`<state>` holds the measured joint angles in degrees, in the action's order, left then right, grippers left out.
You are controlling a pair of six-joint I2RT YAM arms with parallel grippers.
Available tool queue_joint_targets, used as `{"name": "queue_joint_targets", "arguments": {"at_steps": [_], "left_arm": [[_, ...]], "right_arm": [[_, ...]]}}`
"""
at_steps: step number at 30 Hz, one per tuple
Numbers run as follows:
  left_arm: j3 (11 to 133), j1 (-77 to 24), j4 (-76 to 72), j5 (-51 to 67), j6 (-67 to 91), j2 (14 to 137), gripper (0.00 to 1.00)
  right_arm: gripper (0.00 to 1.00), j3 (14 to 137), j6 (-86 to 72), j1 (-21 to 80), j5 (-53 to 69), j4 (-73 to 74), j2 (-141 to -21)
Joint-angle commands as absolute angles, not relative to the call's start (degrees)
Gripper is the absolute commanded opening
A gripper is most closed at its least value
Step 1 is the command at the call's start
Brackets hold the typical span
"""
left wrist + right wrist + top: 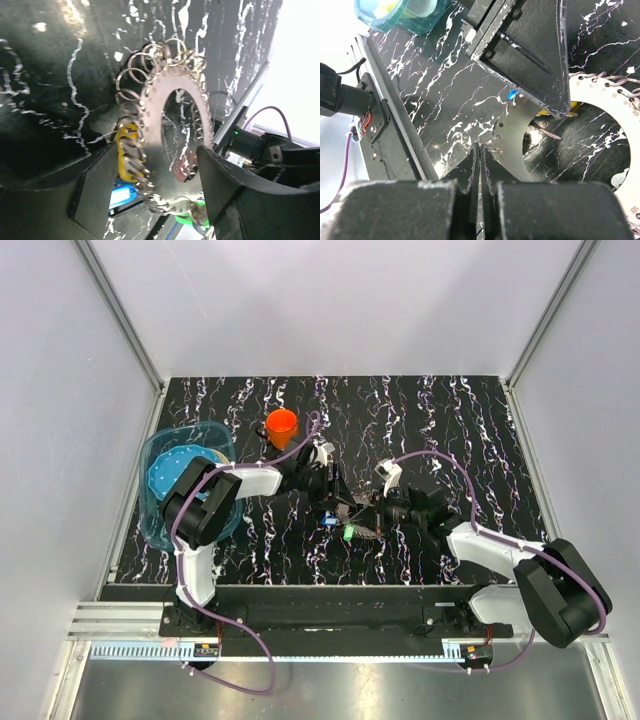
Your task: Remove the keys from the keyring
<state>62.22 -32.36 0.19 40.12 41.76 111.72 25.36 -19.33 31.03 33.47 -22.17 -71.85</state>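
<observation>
The keyring (150,125), a grey toothed metal disc with a hollow centre and many small wire rings round its rim, stands on edge above the black marbled table. Hanging from its lower rim are a yellow key (126,155), a blue key (122,196) and a green key (186,218). My left gripper (157,155) is open, its two fingers on either side of the disc's lower half. My right gripper (480,145) is shut on the keyring's rim (512,150). In the top view both grippers meet at the keyring (360,512), with the blue key (328,521) and green key (350,533) below it.
An orange cup (281,424) stands behind the left arm. A teal bowl (170,445) with items inside sits at the table's left edge, also in the right wrist view as the teal bowl (400,12). White walls close in the table on three sides.
</observation>
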Motion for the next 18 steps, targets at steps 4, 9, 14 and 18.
{"name": "queue_joint_targets", "arguments": {"at_steps": [4, 9, 14, 18], "left_arm": [[62.7, -34.0, -9.8, 47.6, 48.5, 114.3, 0.58], [63.3, -35.4, -8.5, 47.5, 47.4, 115.1, 0.43], [63.8, -35.4, -6.4, 46.5, 46.3, 115.1, 0.05], [63.9, -35.4, -7.0, 46.4, 44.9, 113.6, 0.00]], "right_arm": [[0.04, 27.6, -20.0, 31.3, 33.5, -23.9, -73.7], [0.06, 27.6, -20.0, 31.3, 32.9, -23.6, -73.7], [0.13, 30.8, -19.6, 31.3, 31.6, -17.1, -73.5], [0.37, 33.6, -20.1, 31.2, 28.5, -9.9, -71.7]]}}
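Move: The keyring stands tilted between the left hand's open fingers, its middle about 2 cm back, 5 cm to the right and 2 cm lower; the shut right fingers still hold its rim, with its middle some 3 cm ahead of that hand and 3 cm below, level sideways. From the left hand, the blue key hangs about 5 cm back, 2 cm left and 3 cm lower, and the green key some 7 cm back, 2 cm right and 2 cm lower. The left hand pushes in over the keyring's rim, about 3 cm to the right and then also 2 cm back towards its base, while its wide-open fingers close almost fully and pinch the rim with its wire loops. The right hand stays nearly in place, sinking about 1 cm and easing partly back up, then opens its fingers by about a quarter so that its grip on the rim loosens as the left takes hold. ##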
